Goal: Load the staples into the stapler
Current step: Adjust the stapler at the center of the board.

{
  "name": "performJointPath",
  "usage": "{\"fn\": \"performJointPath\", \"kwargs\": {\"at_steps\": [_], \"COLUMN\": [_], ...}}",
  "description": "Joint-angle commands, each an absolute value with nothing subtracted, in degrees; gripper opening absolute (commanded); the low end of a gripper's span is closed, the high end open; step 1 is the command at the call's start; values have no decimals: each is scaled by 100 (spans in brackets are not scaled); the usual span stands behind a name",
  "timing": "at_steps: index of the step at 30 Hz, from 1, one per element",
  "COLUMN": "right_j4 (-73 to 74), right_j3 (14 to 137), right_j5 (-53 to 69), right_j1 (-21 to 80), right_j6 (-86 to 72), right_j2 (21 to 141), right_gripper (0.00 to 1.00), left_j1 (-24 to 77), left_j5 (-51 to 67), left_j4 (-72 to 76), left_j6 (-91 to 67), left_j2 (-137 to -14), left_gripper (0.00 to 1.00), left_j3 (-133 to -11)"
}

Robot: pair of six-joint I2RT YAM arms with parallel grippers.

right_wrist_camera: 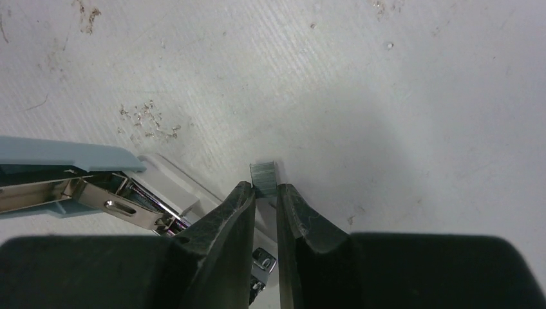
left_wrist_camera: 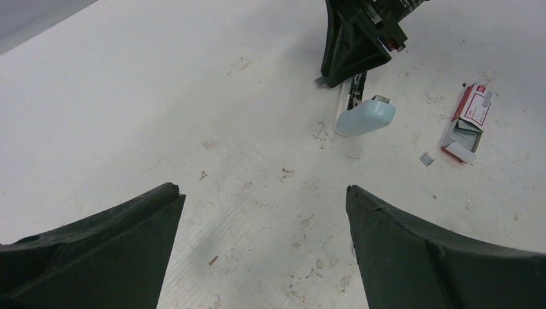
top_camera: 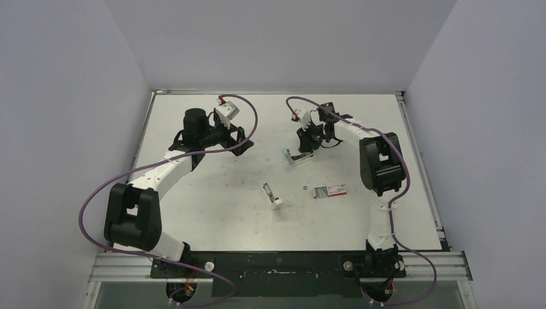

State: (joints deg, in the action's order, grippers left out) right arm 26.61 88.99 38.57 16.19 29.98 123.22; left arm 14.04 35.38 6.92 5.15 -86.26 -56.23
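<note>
The stapler [right_wrist_camera: 64, 156], light blue and white, lies open with its metal magazine [right_wrist_camera: 119, 201] exposed; it also shows in the overhead view as the stapler [top_camera: 294, 158] and in the left wrist view as the stapler [left_wrist_camera: 364, 116]. My right gripper [right_wrist_camera: 265, 188] is shut on a short silvery strip of staples [right_wrist_camera: 264, 174], held just above the stapler's white base beside the magazine. From above, the right gripper [top_camera: 305, 148] hangs over the stapler. My left gripper [left_wrist_camera: 261, 190] is wide open with nothing between its fingers, hovering over bare table; overhead, the left gripper [top_camera: 241, 138] is left of the stapler.
The red-and-white staple box [top_camera: 329, 190] lies open toward the right, with a tiny loose strip [top_camera: 304, 188] beside it; the box [left_wrist_camera: 469, 121] also shows in the left wrist view. A small grey-and-white object [top_camera: 272, 196] lies mid-table. Grey walls stand around the table.
</note>
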Motion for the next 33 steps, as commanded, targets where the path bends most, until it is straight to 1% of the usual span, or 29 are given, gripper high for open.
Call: {"fn": "performJointPath", "kwargs": {"at_steps": [1, 12, 24, 28, 33], "right_j4": [2780, 2928, 2756, 2906, 3670], "right_j3": [8769, 8318, 7525, 7628, 8179], "right_j5": [3725, 3573, 3298, 2957, 2600], "right_j1": [1636, 1635, 1712, 1760, 1865], "right_j6": [3141, 2997, 2386, 2270, 2480], "right_j2": [12025, 11613, 10799, 10652, 10686], "right_gripper": [10, 9, 8, 8, 8], "left_j1": [1335, 1310, 1283, 1280, 1274], "left_j5": [3704, 3718, 3727, 3727, 3704], "left_j4": [984, 984, 1028, 1037, 948], "left_j6": [467, 454, 448, 436, 462], "left_j2": [-8312, -8222, -8066, -8008, -7903], "left_gripper": [97, 97, 97, 97, 97], "left_j3": [-5597, -5554, -5423, -5384, -5385]}}
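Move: The blue stapler, its handle swung open at the left end, lies right by the right hand, its middle about 2 cm back, 3 cm left and 1 cm below; from the left hand it is some 18 cm right, 2 cm ahead and 16 cm down. From the right hand, the loose staple piece is about 12 cm straight back, the staple box 13 cm back and 7 cm right, and the white stapler 14 cm back and 10 cm left. The blue stapler's free right end is pushed back towards the robot by the right hand's nearly shut fingertips, which keep their grip on a short staple strip. The hand sinks slightly, sweeps about 6 cm back and 3 cm right low over the board, then rises some 2.5 cm clear of the stapler, the wrist turning only slightly. ##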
